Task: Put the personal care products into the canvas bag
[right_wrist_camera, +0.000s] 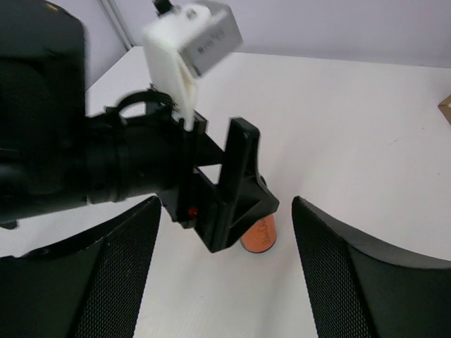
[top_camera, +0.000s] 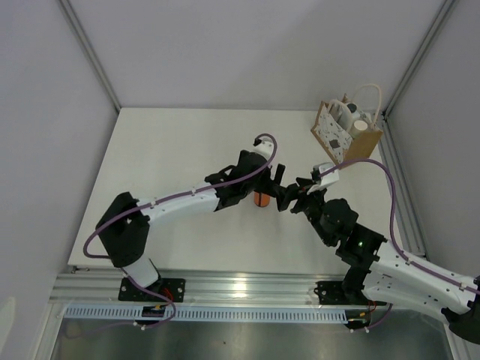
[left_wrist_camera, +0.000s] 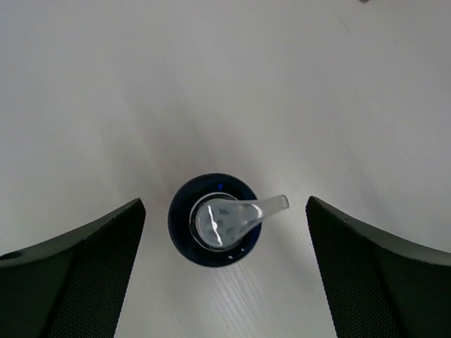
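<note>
An orange bottle [top_camera: 261,199] stands upright on the white table. In the left wrist view I look straight down on its dark blue cap and clear nozzle [left_wrist_camera: 215,220]. My left gripper [left_wrist_camera: 224,205] hangs open right above it, one finger [left_wrist_camera: 84,267] on each side and neither touching. My right gripper [right_wrist_camera: 225,204] is open just right of it, facing the left gripper [right_wrist_camera: 232,190], with the bottle's orange base [right_wrist_camera: 259,234] beyond. The canvas bag [top_camera: 352,140] stands at the far right, with a pale bottle [top_camera: 349,117] inside.
The two grippers [top_camera: 276,176] [top_camera: 295,196] are close together at the table's middle. Metal frame posts [top_camera: 409,71] rise beside the bag, and grey walls enclose the table on three sides. The table's right edge [top_camera: 395,180] runs near the bag.
</note>
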### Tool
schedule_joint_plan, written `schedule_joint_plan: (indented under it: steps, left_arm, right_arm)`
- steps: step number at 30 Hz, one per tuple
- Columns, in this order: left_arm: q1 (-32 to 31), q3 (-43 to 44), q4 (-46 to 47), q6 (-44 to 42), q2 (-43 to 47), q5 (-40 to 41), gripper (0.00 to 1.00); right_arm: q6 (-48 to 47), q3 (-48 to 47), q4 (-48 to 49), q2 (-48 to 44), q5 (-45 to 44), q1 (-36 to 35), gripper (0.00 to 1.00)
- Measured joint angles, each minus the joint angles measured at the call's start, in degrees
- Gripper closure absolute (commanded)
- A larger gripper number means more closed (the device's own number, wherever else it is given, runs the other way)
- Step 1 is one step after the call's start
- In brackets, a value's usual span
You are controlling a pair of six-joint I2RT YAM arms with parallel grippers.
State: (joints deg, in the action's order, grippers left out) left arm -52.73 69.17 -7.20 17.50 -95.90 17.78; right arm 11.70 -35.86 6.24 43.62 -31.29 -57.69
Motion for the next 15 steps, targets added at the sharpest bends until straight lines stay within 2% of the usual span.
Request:
schedule_joint_plan:
  steps: [8,15]
  left_arm:
    - [0.00,-0.74,-0.70,0.11,12.00,-3.17,0.01]
    - [3.28,-1.42,-10.80,3.96,20.09,-1.79,0.01]
  right_arm:
    - [-2.47,1.66,3.30,-1.09,3.41,0.00,0.19]
    - [-3.26,0.79,11.37,4.44,10.99,-0.33,0.16]
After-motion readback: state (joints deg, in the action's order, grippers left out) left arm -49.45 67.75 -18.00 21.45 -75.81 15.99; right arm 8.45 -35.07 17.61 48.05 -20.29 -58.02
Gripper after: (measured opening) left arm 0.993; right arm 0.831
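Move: The orange pump bottle stands just under the left gripper, which is already wide open and clear of it; the bottle's middle is about 7 cm below the left hand, neither ahead nor to either side. From the right hand the same bottle is roughly 9 cm ahead, 7 cm to the left and 19 cm lower. The canvas bag is some 30 cm ahead of the right hand, 22 cm to its right and 17 cm lower. Backing off with its fingers kept wide, the left hand goes up off the bottle by about 10 cm, easing slightly back, then swings left some 6 cm near the top of the rise to clear the space. The right hand first barely stirs, then slides about 4 cm left and a little up, still open and touching nothing, turning some 10 degrees counter-clockwise and narrowing its sideways gap to the bottle. ##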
